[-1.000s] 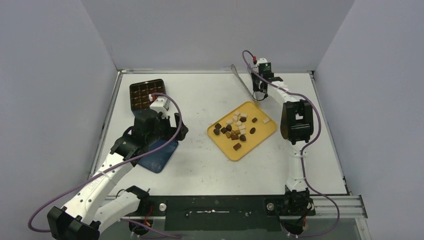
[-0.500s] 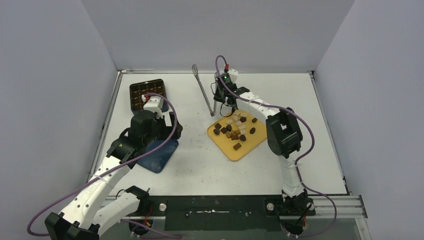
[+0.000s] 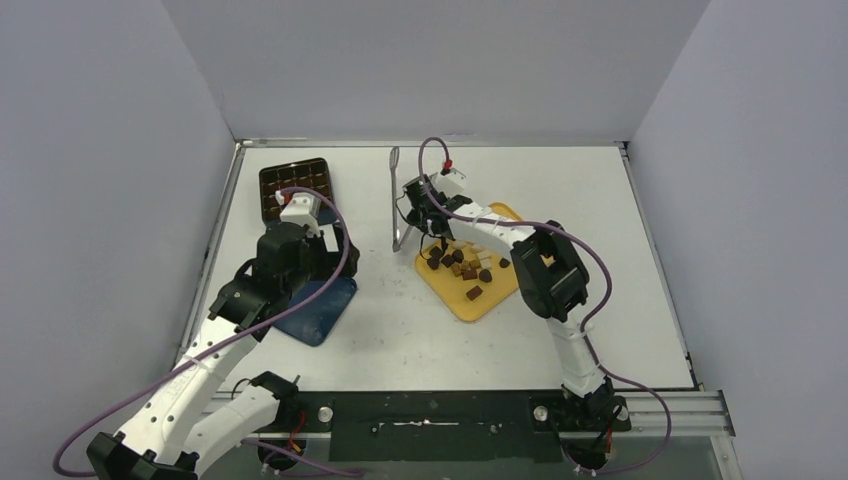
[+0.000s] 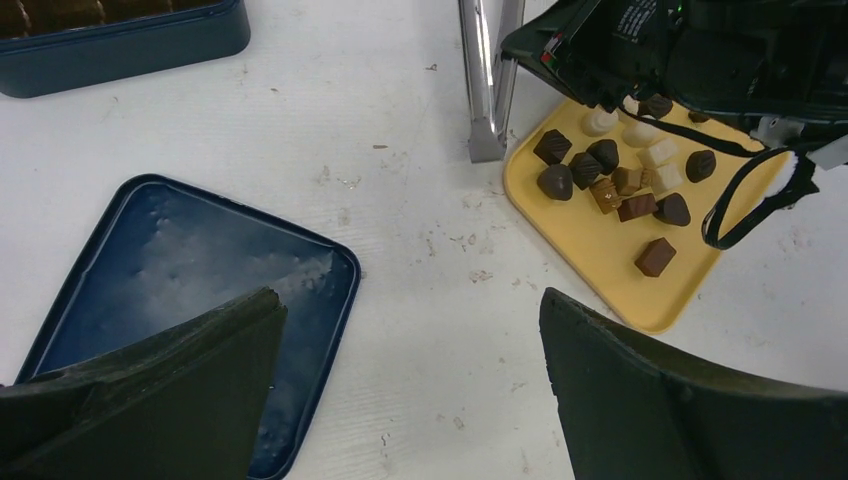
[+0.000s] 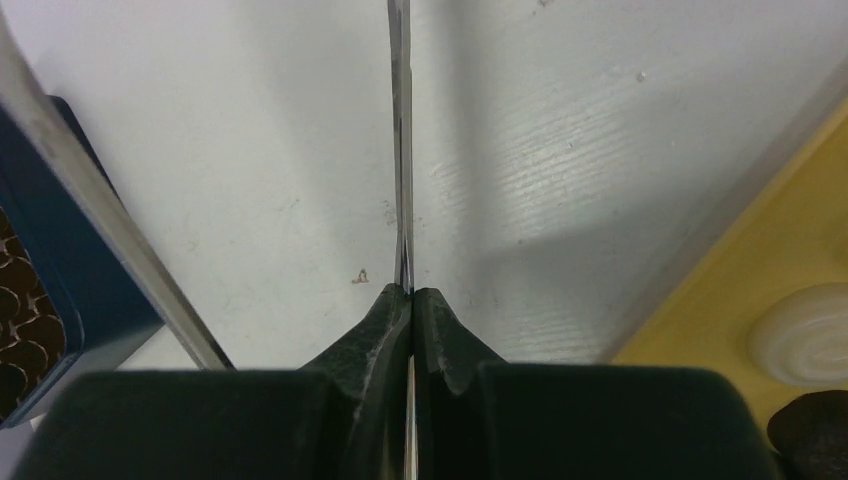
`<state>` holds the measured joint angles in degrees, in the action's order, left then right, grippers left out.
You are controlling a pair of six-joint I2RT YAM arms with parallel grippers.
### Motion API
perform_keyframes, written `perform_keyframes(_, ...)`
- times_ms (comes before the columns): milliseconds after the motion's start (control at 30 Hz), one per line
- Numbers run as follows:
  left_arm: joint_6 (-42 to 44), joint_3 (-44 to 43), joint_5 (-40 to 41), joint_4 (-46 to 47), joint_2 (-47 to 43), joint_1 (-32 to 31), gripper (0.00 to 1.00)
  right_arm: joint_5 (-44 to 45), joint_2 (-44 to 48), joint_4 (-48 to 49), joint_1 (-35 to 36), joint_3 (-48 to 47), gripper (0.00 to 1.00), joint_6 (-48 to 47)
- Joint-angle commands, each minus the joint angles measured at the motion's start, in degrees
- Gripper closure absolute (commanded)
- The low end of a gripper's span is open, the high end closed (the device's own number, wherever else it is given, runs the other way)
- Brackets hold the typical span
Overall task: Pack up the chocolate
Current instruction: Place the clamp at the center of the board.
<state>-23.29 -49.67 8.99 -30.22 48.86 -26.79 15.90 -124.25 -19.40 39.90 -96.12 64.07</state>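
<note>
Several pieces of chocolate [image 3: 462, 268], dark, mid-brown and cream, lie on a yellow tray [image 3: 487, 303]; the left wrist view shows the chocolate [image 4: 620, 178] clustered at the far end of the tray [image 4: 600, 262]. My right gripper [image 3: 412, 213] is shut on long metal tongs [image 3: 394, 195] over the tray's left corner. Seen from the right wrist, one tong blade [image 5: 402, 150] runs edge-on out of the right gripper [image 5: 411, 292]. My left gripper [image 4: 410, 300] stands open and empty above bare table, beside a blue lid [image 4: 180, 290].
A dark blue box [image 3: 293, 186] with brown compartments sits at the back left. The lid [image 3: 322, 310] lies flat under my left arm. A lone brown piece sits nearest the tray's near edge. Grey walls enclose the table.
My right arm has swung left with the tongs, from behind the tray's right side to its left corner. The left arm has drawn back slightly.
</note>
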Motion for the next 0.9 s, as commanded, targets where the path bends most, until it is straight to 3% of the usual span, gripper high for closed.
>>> perform_keyframes(0, 0.0, -2.3, 2.1, 0.8, -1.0, 0.7, 0.03, 2.1, -0.8, 1.3, 1.1, 0.8, 1.0, 6.0)
perform_keyframes(167, 0.0, -1.8, 2.5, 1.3, -1.9, 1.0, 0.03, 1.3, -2.5, 0.3, 2.8, 0.7, 0.97, 9.1)
perform_keyframes(333, 0.0, -1.6, 2.6, 1.5, -2.0, 1.0, 0.03, 1.8, -2.9, -0.5, 3.8, 0.1, 0.85, 10.9)
perform_keyframes(600, 0.2, -1.0, 3.4, 1.8, -1.4, 1.0, 0.03, -1.2, 3.1, 3.5, 3.8, 3.9, 0.53, 7.5)
perform_keyframes(767, 0.3, -0.8, 4.5, 1.8, 0.6, 1.0, 0.03, -7.6, 14.2, 15.8, 3.8, 14.7, 0.36, -3.6)
perform_keyframes(867, 0.0, -0.4, 3.5, 2.8, 2.4, 1.0, 0.03, -9.1, 22.1, 18.7, 3.9, 22.5, 0.17, -7.4)
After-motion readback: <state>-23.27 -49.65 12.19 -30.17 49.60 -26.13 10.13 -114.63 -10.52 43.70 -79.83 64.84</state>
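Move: The right hand still holds the clamp by its right-hand leg. The bare patch of board it is taken to lies about 3 cm back, 3 cm left and 5 cm below. From the hand, the middle of the yellow tray of chocolates is some 15 cm right and 11 cm back, the dark mould box about 25 cm left and 4 cm ahead, and the blue lid about 20 cm left and 21 cm back. From the left hand, the patch is some 15 cm ahead, 13 cm right and 20 cm below. Keeping its pinch on the clamp's leg, the right hand carries it down, back and to the left, roughly 3 cm each way, onto the board just left of the yellow tray. The fingers then open to about three quarters and let go, and the hand draws back and up off the clamp, about 3.5 cm each way, easing slightly right. ##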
